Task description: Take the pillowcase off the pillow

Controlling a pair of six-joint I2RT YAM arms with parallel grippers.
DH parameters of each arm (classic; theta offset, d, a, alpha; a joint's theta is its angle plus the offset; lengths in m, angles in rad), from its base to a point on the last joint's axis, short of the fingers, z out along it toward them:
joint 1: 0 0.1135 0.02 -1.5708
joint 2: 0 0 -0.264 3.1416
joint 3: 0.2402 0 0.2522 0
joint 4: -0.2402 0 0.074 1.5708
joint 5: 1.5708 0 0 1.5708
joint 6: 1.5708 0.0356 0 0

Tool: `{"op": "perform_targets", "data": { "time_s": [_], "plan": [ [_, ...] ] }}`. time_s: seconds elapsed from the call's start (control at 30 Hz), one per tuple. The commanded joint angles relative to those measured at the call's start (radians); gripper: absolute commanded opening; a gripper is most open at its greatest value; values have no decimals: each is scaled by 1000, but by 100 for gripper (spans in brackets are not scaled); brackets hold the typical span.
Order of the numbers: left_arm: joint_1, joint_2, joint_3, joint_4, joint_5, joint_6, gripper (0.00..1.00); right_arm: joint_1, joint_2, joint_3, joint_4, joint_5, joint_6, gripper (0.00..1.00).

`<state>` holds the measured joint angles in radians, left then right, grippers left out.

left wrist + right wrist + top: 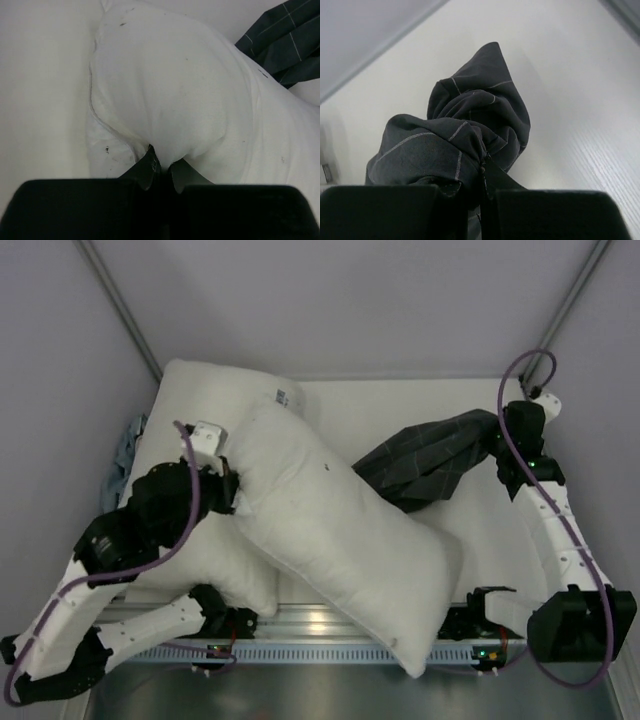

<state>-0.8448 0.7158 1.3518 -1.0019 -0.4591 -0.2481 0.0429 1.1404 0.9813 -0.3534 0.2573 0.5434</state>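
The plain white pillow (340, 540) lies bare, slanting from the left centre to the near edge, partly on top of another pillow. My left gripper (235, 490) is shut on a pinch of the pillow's upper left end (170, 90); in the left wrist view the left gripper (162, 167) has white fabric squeezed between its fingertips. The dark checked pillowcase (430, 460) hangs crumpled to the right of the pillow, just touching its edge. My right gripper (497, 435) holds the pillowcase's far right end. In the right wrist view the pillowcase (470, 120) bunches out of the shut right gripper (482, 167).
A second white pillow (215, 390) with a printed mark lies at the back left under the first. A bluish cloth (128, 445) peeks out at the left wall. The white table (400, 405) is walled on three sides; a metal rail (320, 625) runs along the near edge.
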Motion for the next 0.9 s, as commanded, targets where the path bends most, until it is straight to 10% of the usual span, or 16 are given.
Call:
{"op": "perform_targets", "data": {
  "time_s": [0.0,0.47,0.87],
  "plan": [
    [-2,163,-19,297,171,70,0,-90,-14,112,-33,-15,10,0],
    [130,761,171,565,293,112,0,-327,-186,151,-125,-115,-31,0],
    [274,1503,989,537,554,66,0,-336,-255,145,-185,-86,-48,0]
  ]
}}
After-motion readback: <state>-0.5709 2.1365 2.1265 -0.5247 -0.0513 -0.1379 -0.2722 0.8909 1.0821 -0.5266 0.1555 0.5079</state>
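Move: The pillow, its far-left corner still pinched in the left hand, has its middle about 20 cm to that hand's right, 2 cm nearer the base and 20 below. The bare table it is carried towards lies some 38 cm ahead, 23 right and 35 below; the second pillow's middle is 15 ahead, 12 left and 28 below. The right hand still grips the pillowcase, whose middle hangs roughly 13 cm left, 3 back and 9 below; the white pillow lies 33 left and 21 back of that hand. The pillow is swung by its gripped corner forward, right and down: the left hand carries it some 33 cm outward towards the far wall and 23 cm right while sinking, mostly rightward at first and then mainly forward, fingers tipping slightly down. Keeping its pinch, the right hand draws the pillowcase right and up towards the right wall, then back and farther up, turning slightly clockwise, its fingertips lifting. ##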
